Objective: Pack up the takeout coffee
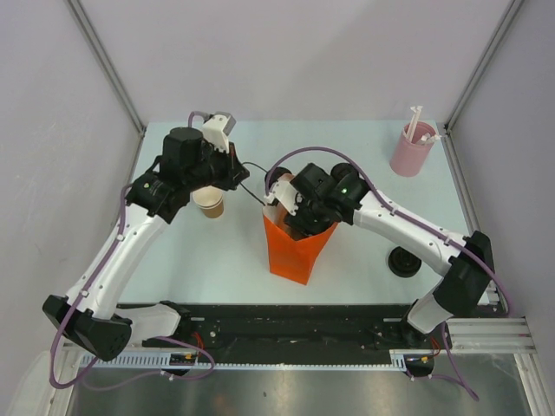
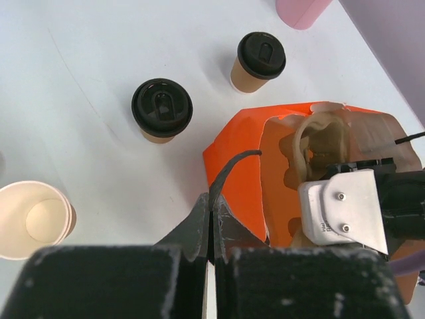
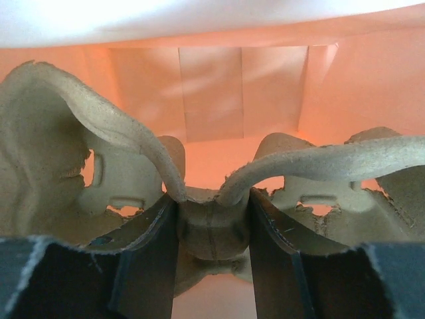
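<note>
Two takeout coffee cups, tan with black lids, stand on the table in the left wrist view, one nearer [image 2: 161,109] and one farther [image 2: 260,61]. The orange bag [image 1: 293,251] stands upright between the arms. My left gripper [image 2: 212,203] is shut on the bag's thin dark handle [image 2: 234,164] at its near rim. Inside the bag, my right gripper [image 3: 212,209] is shut on the centre post of the brown pulp cup tray [image 3: 80,153]; its cup wells are empty. From above, the right gripper [image 1: 290,212] is sunk into the bag's mouth.
An open, lidless paper cup [image 1: 208,204] stands just left of the bag, below my left wrist. The pink cylinder with white straws [image 1: 412,149] is at the back right. A round black object [image 1: 405,260] sits near the right arm's base.
</note>
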Tool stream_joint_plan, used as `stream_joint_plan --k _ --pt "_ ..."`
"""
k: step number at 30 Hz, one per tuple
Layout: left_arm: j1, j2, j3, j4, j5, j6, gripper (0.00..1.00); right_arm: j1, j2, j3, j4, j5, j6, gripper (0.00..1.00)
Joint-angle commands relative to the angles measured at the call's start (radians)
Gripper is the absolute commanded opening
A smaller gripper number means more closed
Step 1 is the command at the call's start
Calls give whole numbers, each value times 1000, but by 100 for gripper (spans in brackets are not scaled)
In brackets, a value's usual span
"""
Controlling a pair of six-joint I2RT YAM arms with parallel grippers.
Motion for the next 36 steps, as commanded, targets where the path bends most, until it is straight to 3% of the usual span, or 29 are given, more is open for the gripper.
stream_joint_plan --k 1,9,21,29,36 --pt "20 -54 68 47 -28 71 0 0 66 -36 -145 -40 25 0" --pt "19 -83 86 6 12 111 0 -44 110 -46 -151 -92 65 0" --pt "1 -63 179 -2 -3 172 0 -1 190 -89 -131 -20 57 0" --pt "-16 -66 110 -1 116 200 0 26 219 -112 -57 46 89 1" --pt "-18 -72 30 -2 129 225 0 60 284 -116 -5 30 97 5"
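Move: The cup carrier, still pinched by the right hand, is already inside the mouth of the orange bag; the bag's middle lies nearly straight below that hand, about 7 cm down. Beyond the bag, the near black-lidded cup is some 21 cm ahead and 4 cm left of the right hand, the far lidded cup about 22 cm ahead and 17 cm right, both 13 cm lower. From the left hand, holding the bag's handle, the bag's middle is roughly 7 cm back, 13 cm right and 20 cm below. The carrier is lowered farther into the bag by the right hand, about 10 cm down with a slight easing back towards the base; the wrist turns nearly 20 degrees so the fingers point more steeply down, their grip unchanged. The left hand keeps its shut fingers on the handle, easing back a couple of centimetres, rising about 4 cm and then sinking a little. ##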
